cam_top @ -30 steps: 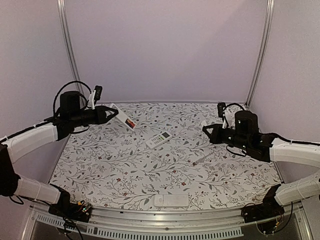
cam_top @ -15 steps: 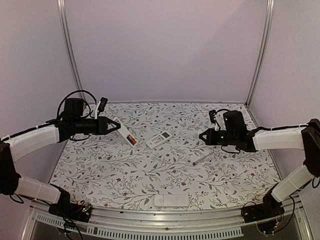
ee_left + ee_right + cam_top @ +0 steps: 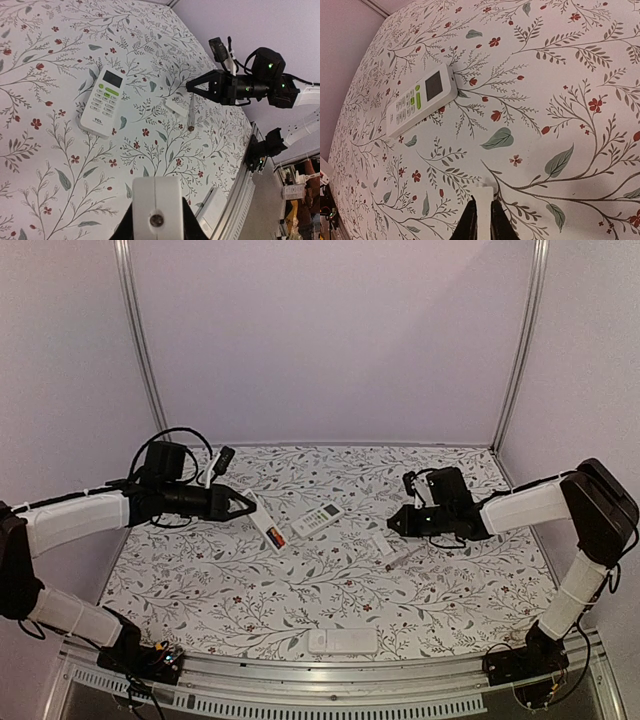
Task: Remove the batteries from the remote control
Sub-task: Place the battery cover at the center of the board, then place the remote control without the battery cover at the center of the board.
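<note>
My left gripper (image 3: 243, 505) is shut on one end of a white remote control (image 3: 268, 527), held above the table with its back facing up. The open compartment shows a red-orange battery (image 3: 276, 537) beside a dark one. In the left wrist view only the remote's end (image 3: 156, 200) shows between the jaws. My right gripper (image 3: 393, 524) is opening above a thin white battery cover (image 3: 483, 200). The cover is down on the table.
A second white remote (image 3: 318, 519) lies face up mid-table, between the two grippers. A thin white pen-like stick (image 3: 401, 559) lies just in front of the right gripper. Another white remote (image 3: 342, 641) lies at the near edge. Walls close in the back and sides.
The left arm has swung the held remote forward and right, lower toward mid-table. The right arm has reached left and down, bringing the cover to the table.
</note>
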Tool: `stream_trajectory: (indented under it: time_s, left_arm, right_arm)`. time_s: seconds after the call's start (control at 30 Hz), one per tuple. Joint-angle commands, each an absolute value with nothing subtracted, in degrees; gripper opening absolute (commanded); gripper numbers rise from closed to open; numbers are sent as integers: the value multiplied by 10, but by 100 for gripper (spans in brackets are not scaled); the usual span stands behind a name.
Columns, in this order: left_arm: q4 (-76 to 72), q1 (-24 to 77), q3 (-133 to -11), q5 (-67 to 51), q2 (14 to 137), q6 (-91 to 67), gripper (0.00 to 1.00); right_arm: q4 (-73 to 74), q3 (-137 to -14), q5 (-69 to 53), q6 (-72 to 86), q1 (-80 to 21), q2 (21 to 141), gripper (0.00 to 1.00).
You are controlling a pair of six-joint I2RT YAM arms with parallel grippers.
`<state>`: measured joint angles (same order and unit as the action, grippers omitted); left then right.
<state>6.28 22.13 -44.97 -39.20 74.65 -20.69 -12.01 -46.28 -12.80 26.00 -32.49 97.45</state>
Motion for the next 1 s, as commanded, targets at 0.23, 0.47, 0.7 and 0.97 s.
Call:
stream_trajectory:
  time_s: [0.23,0.47,0.7,0.97]
  left_arm:
    - [64,230,-469,-409,759,-199,0]
    - [65,259,-472,-417,808,-205,0]
    - [64,278,-480,-428,858,-216,0]
    - [73,294,-490,-427,906,-222,4]
  right_arm:
    - [-102,-480,-134,245,-325,989,17]
    - [-61,-457,-121,238,-345,909,34]
    - [-2,-426,-93,268,-371,843,51]
    - [69,-405,-74,325,-432,815,65]
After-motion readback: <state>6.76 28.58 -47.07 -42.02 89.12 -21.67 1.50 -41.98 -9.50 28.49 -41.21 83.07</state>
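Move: The battery cover already seems to lie on the board just beneath the right hand's barely parted fingers, its middle about 4 cm down, 1 cm left and 1 cm back. The thin tool lies about 5 cm back and 3 cm to the right of that hand; the other remote some 15 cm left and 5 cm ahead. From the left hand, holding the opened remote, the cover is about 26 cm right, 5 cm ahead and 15 cm below. Leaving the battery cover on the board, the right hand first dips about 1 cm over it, then opens its fingers to over half while lifting clear some 5 cm, draws back about 8 cm and sinks a little again. The left hand, after a pause, keeps its grip on the opened remote and lowers it about 7 cm, moving some 4 cm right and slightly back, the fingers tipping about 15 degrees further down. ##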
